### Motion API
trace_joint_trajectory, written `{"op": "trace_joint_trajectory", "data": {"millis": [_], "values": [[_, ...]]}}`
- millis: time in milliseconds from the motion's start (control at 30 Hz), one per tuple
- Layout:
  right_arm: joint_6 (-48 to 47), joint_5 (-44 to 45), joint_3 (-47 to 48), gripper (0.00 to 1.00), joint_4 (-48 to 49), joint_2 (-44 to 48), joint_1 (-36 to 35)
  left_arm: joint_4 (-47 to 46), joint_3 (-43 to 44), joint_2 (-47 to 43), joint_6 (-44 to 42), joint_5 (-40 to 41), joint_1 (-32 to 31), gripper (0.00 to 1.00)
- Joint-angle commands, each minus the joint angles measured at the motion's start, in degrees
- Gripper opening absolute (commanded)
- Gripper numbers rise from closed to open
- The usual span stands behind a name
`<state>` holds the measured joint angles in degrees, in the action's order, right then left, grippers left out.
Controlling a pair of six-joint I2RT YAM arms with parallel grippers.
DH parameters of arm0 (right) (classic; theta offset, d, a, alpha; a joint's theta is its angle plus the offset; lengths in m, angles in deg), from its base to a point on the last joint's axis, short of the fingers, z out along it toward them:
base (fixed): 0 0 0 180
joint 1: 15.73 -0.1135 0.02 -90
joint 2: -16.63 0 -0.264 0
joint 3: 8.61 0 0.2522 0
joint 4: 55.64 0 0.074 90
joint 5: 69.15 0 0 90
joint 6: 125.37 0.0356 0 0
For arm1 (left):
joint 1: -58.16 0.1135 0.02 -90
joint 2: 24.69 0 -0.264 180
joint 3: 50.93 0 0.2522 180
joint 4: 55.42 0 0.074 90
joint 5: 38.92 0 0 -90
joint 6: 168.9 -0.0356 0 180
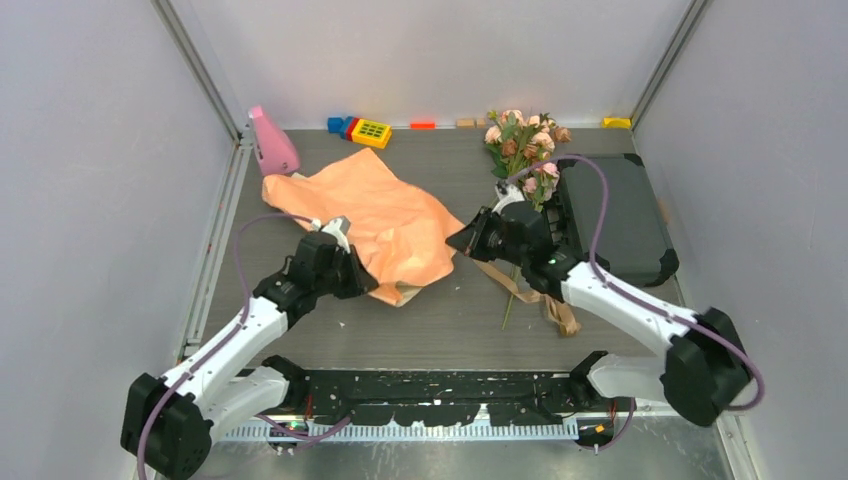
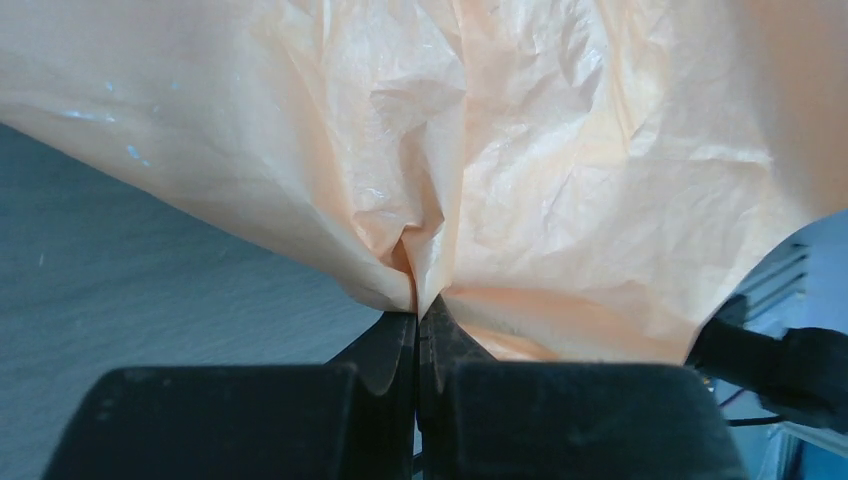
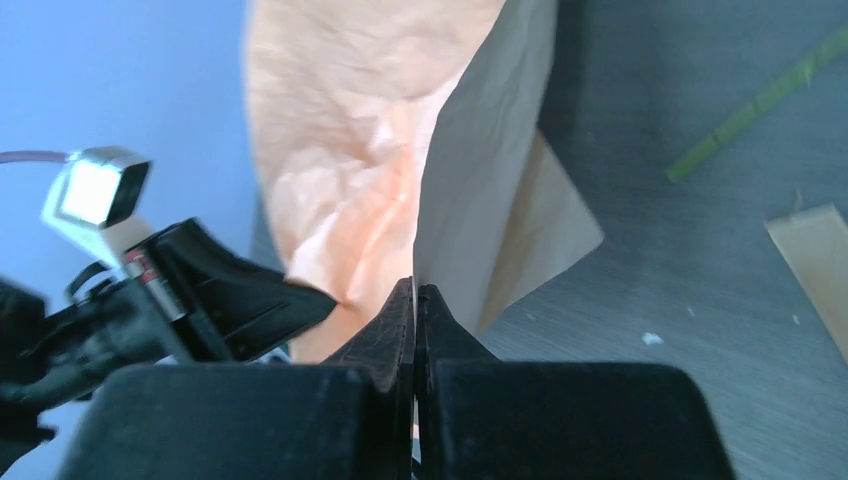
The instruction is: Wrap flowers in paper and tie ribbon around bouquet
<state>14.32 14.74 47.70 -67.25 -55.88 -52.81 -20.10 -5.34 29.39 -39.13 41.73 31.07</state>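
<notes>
The crinkled peach-orange paper [image 1: 380, 215] lies bunched at mid-table, its near corner folded to show the beige face [image 3: 480, 180]. My left gripper [image 2: 418, 315] is shut on a pinched fold at its near-left edge [image 1: 365, 283]. At the sheet's right edge my right gripper [image 3: 415, 290] is shut too, the paper's edge running down between its jaws [image 1: 462, 240]. The flowers [image 1: 525, 140] lie at the back right, their green stems [image 1: 512, 300] pointing toward me. The tan ribbon [image 1: 548, 300] lies across the stems beneath the right arm. A stem [image 3: 760, 100] and a ribbon end [image 3: 815, 250] show in the right wrist view.
A black case [image 1: 615, 215] sits at the right, just beside the flowers. A pink object [image 1: 270, 145] stands at the back left. Toy blocks [image 1: 362, 130] and small pieces [image 1: 617, 122] line the back wall. The left arm [image 3: 200, 290] is close to the right gripper.
</notes>
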Motion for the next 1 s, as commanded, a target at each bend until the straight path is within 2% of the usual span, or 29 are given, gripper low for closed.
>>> {"op": "trace_joint_trajectory", "data": {"millis": [0, 133, 267, 333, 467, 500, 533, 600, 633, 667, 767, 867, 967], "values": [[-9.4, 2.9, 7.7, 0.01, -4.7, 10.1, -0.5, -9.9, 10.7, -0.9, -3.4, -2.9, 0.0, 0.0], [-13.9, 5.6, 11.3, 0.01, -7.8, 17.1, -0.6, -14.7, 18.5, 2.4, -4.3, -8.3, -0.6, 0.0], [-19.9, 5.9, 15.4, 0.01, -11.5, 21.7, -0.6, -17.2, 24.1, 7.8, -5.4, -10.4, -4.5, 0.0], [-22.6, 7.6, 16.4, 0.01, -13.6, 22.7, -0.6, -18.9, 24.4, 10.5, -5.8, -10.5, -6.9, 0.0], [-28.3, 4.3, 17.6, 0.01, -16.0, 22.1, -0.6, -24.2, 20.0, 13.6, -4.0, -11.4, -9.3, 0.0], [-30.2, 3.9, 18.4, 0.01, -17.6, 21.2, -0.6, -24.8, 18.2, 14.0, -3.3, -11.1, -9.5, 0.04], [-32.3, 3.1, 19.3, 0.01, -19.1, 20.3, -0.6, -24.9, 16.3, 14.2, -2.6, -10.6, -9.6, 0.17], [-38.9, -1.4, 20.8, 0.01, -22.0, 18.2, -0.6, -23.2, 13.1, 13.5, -1.9, -8.8, -9.7, 0.55], [-43.9, -5.5, 21.1, 0.01, -23.1, 17.4, -0.7, -19.1, 12.0, 12.7, -1.9, -7.0, -9.7, 0.7], [-49.8, -10.0, 20.8, 0.01, -23.6, 16.8, -0.8, -15.8, 11.1, 11.3, -1.8, -4.0, -9.8, 0.8], [-62.5, -17.4, 21.6, 0.01, -25.7, 13.4, -0.9, -2.4, 11.5, 5.6, -0.2, 8.1, -9.8, 0.98], [-69.8, -24.2, 29.2, 0.01, -35.2, 7.1, -1.3, 9.1, 13.3, -1.4, 2.5, 19.9, -9.8, 1.0], [-76.6, -24.2, 34.3, 0.01, -43.8, 0.9, -5.9, 18.8, 16.5, -7.1, 5.8, 28.7, -9.7, 1.0]]}}
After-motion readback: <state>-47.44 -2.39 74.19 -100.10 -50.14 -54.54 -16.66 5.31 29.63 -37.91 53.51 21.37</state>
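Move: Both hands already pinch the paper a little above the table, the left at its near edge, the right at its right-hand corner. The sheet's middle lies about 14 cm ahead of the left hand and 2 cm to its left, some 5 below; from the right hand it is 5 cm ahead, 17 left and 11 below. From the right hand, the blossoms lie about 18 cm ahead and 16 right, the loose ribbon 11 back and 20 right. Up fast go both hands, nearly 20 cm, lifting the paper between them, the left also swinging right and a little forward. The left then opens wide, lets go of its edge and drops back down and left; the right keeps its corner pinched, sinks about 9 cm again and turns counter-clockwise roughly 40 degrees, drifting slightly back. ##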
